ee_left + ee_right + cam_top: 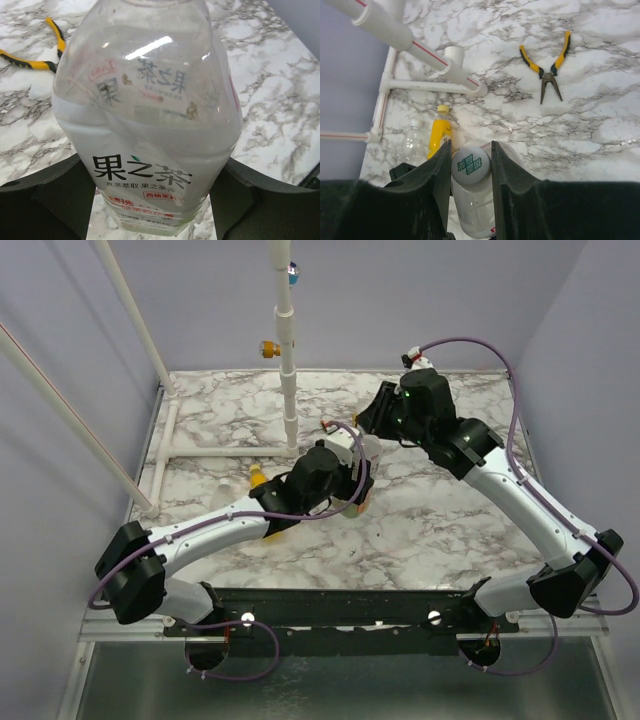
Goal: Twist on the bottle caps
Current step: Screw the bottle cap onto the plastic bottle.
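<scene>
A clear bottle with a green-and-white label is held in the air above mid-table, and my left gripper is shut on its lower body, with one dark finger on each side. A whitish bottle cap with green print sits on the neck of that bottle. My right gripper comes from above and is shut on this cap, both pads touching it. In the top view the two grippers meet at the bottle. A yellow bottle with a yellow cap lies behind to the left.
Yellow-handled pliers lie open on the marble top behind the held bottle. A white pipe frame rises at the back, with rails along the table. Another clear bottle lies beside the yellow one.
</scene>
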You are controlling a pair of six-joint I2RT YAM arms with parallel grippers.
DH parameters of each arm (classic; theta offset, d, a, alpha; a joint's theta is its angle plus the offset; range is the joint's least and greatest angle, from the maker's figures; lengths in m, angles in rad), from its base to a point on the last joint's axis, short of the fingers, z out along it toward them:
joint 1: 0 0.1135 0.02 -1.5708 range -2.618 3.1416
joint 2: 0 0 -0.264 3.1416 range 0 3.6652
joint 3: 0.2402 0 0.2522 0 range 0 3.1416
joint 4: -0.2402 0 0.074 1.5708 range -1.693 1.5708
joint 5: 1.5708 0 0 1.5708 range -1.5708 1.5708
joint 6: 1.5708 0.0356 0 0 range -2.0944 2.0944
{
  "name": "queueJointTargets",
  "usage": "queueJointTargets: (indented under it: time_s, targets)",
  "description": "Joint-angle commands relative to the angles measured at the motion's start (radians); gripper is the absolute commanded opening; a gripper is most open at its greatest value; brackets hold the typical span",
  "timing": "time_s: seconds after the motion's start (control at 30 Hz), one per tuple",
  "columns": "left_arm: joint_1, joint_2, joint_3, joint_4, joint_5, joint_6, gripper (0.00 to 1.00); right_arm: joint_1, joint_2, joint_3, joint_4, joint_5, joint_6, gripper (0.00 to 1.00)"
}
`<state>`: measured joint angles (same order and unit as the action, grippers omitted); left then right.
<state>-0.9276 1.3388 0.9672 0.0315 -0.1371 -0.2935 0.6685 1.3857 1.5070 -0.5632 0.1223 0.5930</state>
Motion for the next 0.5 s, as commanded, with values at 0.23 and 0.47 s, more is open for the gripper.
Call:
queueJointTargets:
  time_s: [0.23, 0.47]
  targets:
    - [-0.064, 0.094, 0.122, 0.167, -0.259, 0.020, 0.00, 0.065, 0.039, 0.023, -0.150, 0.153, 0.136, 0.35]
    - [-0.040, 0.028, 0.028, 0.098, -0.153, 0.005, 0.00, 0.061, -0.006, 0.112, -0.142, 0.149, 0.069, 0.82]
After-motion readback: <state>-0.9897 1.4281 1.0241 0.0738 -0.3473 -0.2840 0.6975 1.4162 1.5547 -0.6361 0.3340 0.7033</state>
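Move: The right fingers already pinch the white cap, which sits on the neck of the plastic bottle; the left hand holds that bottle by its body, with the cap about 11 cm above the left hand point, 4 cm ahead and 2 cm to its right. From the right hand, on the table some 28 cm below, the pliers lie about 18 cm ahead and 4 cm left. The yellow bottle stands roughly 8 cm back and 20 cm left. The right fingers finish a tightening turn on the cap, rolling it clockwise about 10 degrees while moving some 2 cm right and 1 cm forward, then spread wide and let go of it. The left hand keeps its grip on the bottle, counter-turning a little under 10 degrees and easing about 2 cm forward. Both hands dip a centimetre or so, then come back up. ##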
